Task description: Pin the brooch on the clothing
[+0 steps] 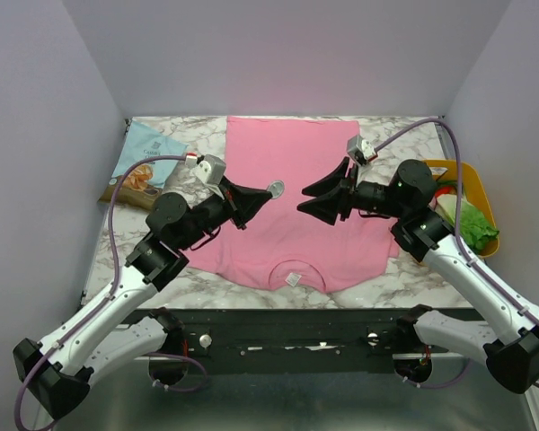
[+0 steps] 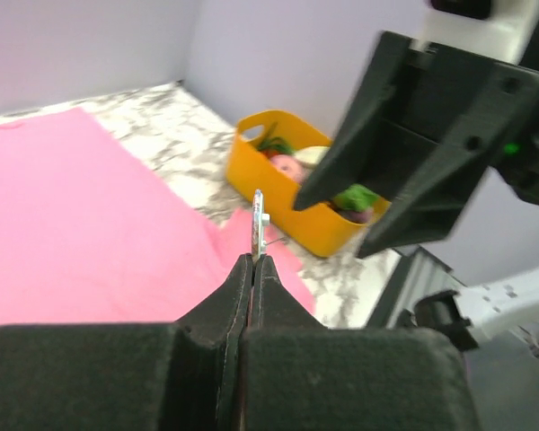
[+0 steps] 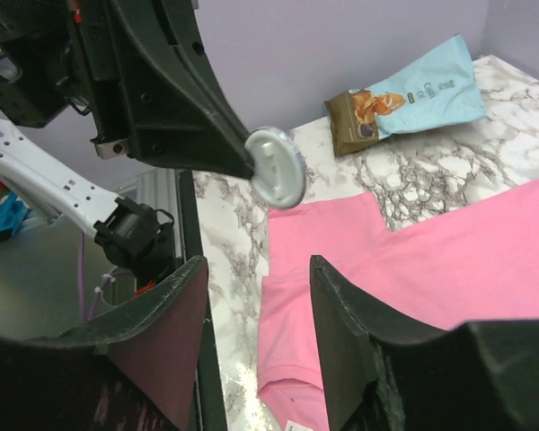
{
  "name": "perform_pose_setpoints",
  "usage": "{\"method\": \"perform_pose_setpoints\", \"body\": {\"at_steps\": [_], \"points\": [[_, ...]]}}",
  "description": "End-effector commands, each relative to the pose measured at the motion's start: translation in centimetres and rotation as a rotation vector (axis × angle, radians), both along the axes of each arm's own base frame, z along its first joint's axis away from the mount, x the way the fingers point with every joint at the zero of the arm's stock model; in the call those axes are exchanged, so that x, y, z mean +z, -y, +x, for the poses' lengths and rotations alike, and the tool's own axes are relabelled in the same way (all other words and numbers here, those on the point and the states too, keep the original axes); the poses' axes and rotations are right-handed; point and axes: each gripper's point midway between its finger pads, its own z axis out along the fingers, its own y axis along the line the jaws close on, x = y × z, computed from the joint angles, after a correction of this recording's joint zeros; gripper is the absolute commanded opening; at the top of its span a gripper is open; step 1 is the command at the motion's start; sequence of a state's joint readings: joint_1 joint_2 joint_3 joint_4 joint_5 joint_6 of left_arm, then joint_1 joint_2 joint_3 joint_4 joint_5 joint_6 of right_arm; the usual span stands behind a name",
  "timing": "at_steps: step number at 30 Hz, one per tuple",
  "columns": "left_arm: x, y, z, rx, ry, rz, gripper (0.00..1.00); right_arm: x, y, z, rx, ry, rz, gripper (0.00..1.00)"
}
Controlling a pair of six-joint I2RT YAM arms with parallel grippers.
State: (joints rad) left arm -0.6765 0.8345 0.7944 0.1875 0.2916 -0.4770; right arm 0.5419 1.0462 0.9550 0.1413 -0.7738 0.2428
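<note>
The clothing, a pink T-shirt [image 1: 287,224], lies flat on the marble table with its neckline toward the arms. My left gripper [image 1: 268,194] hovers above the shirt, shut on the brooch [image 1: 276,188], a small silvery disc. The left wrist view has the brooch [image 2: 259,220] edge-on, sticking up from the closed tips [image 2: 254,260]. My right gripper [image 1: 303,199] faces it from the right, open, with nothing between its fingers. In the right wrist view the brooch [image 3: 277,167] faces the camera, a little beyond the right gripper [image 3: 258,265], over the shirt [image 3: 449,260].
A light-blue snack bag [image 1: 145,166] lies at the table's far left. A yellow basket [image 1: 479,184] with lettuce and other food stands at the right edge. A white label [image 1: 293,279] sits inside the neckline. Purple walls enclose the table.
</note>
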Motion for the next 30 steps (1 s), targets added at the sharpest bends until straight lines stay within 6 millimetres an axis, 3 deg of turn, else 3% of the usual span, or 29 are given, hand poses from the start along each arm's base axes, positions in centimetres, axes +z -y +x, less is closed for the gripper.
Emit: {"method": "perform_pose_setpoints", "body": {"at_steps": [1, 7, 14, 21, 30], "points": [[-1.9, -3.5, 4.0, 0.307, -0.097, 0.127, 0.00, 0.1, 0.4, 1.1, -0.063, 0.014, 0.008, 0.59], [-4.4, -7.1, 6.8, 0.557, -0.193, 0.313, 0.00, -0.6, 0.2, 1.9, -0.085, -0.015, -0.010, 0.75], [-6.4, -9.6, 8.3, 0.706, -0.205, 0.547, 0.00, -2.1, 0.1, 2.9, -0.110, -0.067, -0.050, 0.87], [-5.8, -9.7, 8.5, 0.720, -0.175, 0.595, 0.00, -2.2, 0.1, 3.1, -0.122, -0.076, -0.060, 1.00], [-6.1, -8.7, 9.1, 0.689, -0.202, 0.628, 0.00, -2.7, 0.4, 3.4, -0.153, -0.090, -0.074, 1.00]]}}
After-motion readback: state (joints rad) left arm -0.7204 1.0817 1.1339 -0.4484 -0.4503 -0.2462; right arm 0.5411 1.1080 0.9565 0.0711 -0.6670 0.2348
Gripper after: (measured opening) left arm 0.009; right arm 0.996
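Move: The left hand holds the brooch at its fingertips; the middle of the clothing lies about 24 cm ahead of it, 6 cm to its right and 33 cm below. The neckline is about 1 cm ahead and 7 cm right, at that same depth; the snack bag is some 36 cm ahead and 34 cm left. From the empty right hand, the clothing's middle is about 24 cm ahead, 4 cm left and 32 cm below. Left carries the brooch about 14 cm forward-left and down towards the clothing, turning counter-clockwise; right opens fully, sinking forward. ##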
